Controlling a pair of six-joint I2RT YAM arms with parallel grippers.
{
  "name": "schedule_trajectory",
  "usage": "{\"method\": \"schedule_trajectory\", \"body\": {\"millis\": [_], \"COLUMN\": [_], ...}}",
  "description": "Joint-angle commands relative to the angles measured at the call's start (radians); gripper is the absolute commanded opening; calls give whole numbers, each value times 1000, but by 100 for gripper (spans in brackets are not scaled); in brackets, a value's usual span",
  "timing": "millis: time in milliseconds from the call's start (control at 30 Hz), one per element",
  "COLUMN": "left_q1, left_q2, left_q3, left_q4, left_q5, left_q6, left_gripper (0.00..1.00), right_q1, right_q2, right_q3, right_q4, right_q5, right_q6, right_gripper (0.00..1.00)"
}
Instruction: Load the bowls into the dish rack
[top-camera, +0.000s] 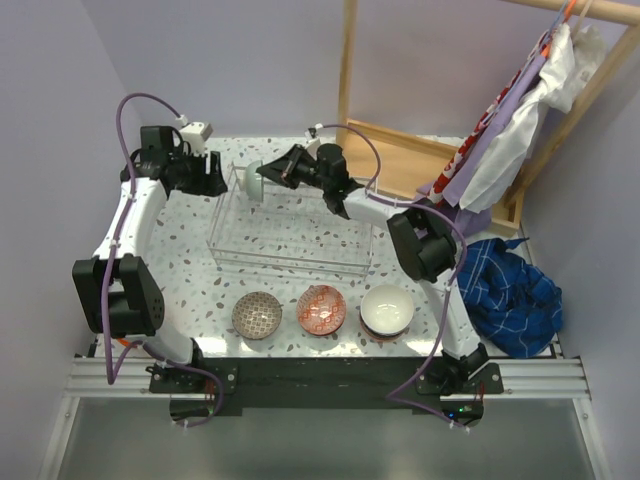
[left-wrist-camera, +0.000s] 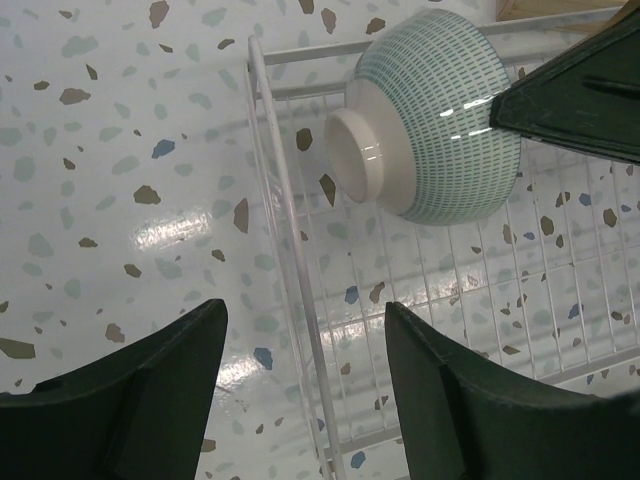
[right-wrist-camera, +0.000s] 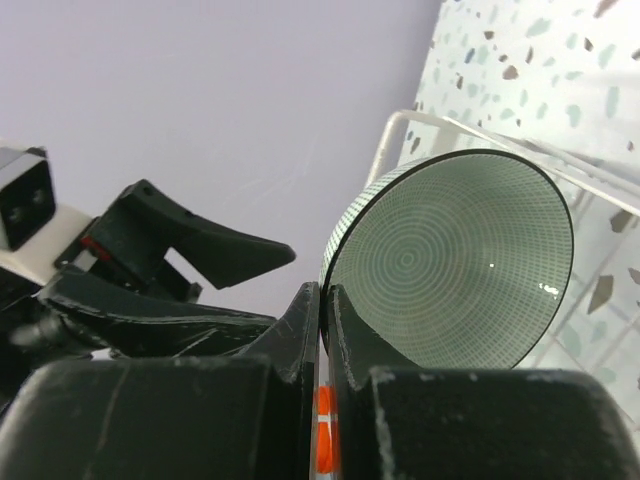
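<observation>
My right gripper is shut on the rim of the pale green bowl and holds it on edge over the far left corner of the wire dish rack. In the right wrist view the fingers pinch the bowl's rim. My left gripper is open and empty just left of the rack. In its view the bowl hangs above the rack wire, beyond the open gripper. A tan-brown bowl, a red-patterned bowl and a white bowl stand in a row in front of the rack.
A wooden tray-like frame lies at the back right, beside a wooden stand hung with clothes. A blue plaid cloth lies at the table's right edge. The walls stand close behind and to the left.
</observation>
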Motion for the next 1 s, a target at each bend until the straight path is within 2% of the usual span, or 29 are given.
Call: {"method": "schedule_trajectory", "body": {"millis": [0, 367, 667, 833, 867, 967], "left_q1": [-5, -12, -15, -13, -15, -15], "left_q2": [-4, -2, -2, -13, -15, -27], "left_q3": [-2, -25, -28, -41, -46, -60], "left_q4": [26, 40, 59, 71, 74, 85], "left_q5": [5, 17, 28, 43, 44, 49], "left_q6": [9, -6, -14, -17, -20, -25], "left_gripper": [70, 70, 71, 71, 71, 72], "right_q1": [21, 23, 11, 3, 2, -6], "right_q2": [4, -3, -111, -169, -180, -240], "right_q3": [8, -100, -262, -259, -260, -277], "right_q4": [102, 98, 34, -128, -183, -292], "right_q5": [55, 114, 135, 134, 132, 129], "right_q6": [23, -12, -69, -206, -223, -288], "right_gripper": [0, 0, 0, 17, 23, 30]}}
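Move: The right hand still pinches the green bowl by its rim, above the rear left part of the dish rack; the spot where it goes in lies almost straight below, about 8 cm down and 3 cm back. The rack's left end rail is some 11 cm to the left and 6 cm back, and the brown patterned bowl about 35 cm back and 2 cm left. From the left hand, that spot lies roughly 10 cm right, 2 cm ahead and 6 cm below. The right hand lowers the pinched bowl about 5 cm between the rack's rails, drifting a centimetre left at first, then swinging some 4 cm right and a little back, away from the left end rail. As it nears the bottom it rolls some 10 degrees, its left side dipping, turns slightly clockwise, and opens its fingers by about a quarter to let go of the rim, which stays between the fingertips. ##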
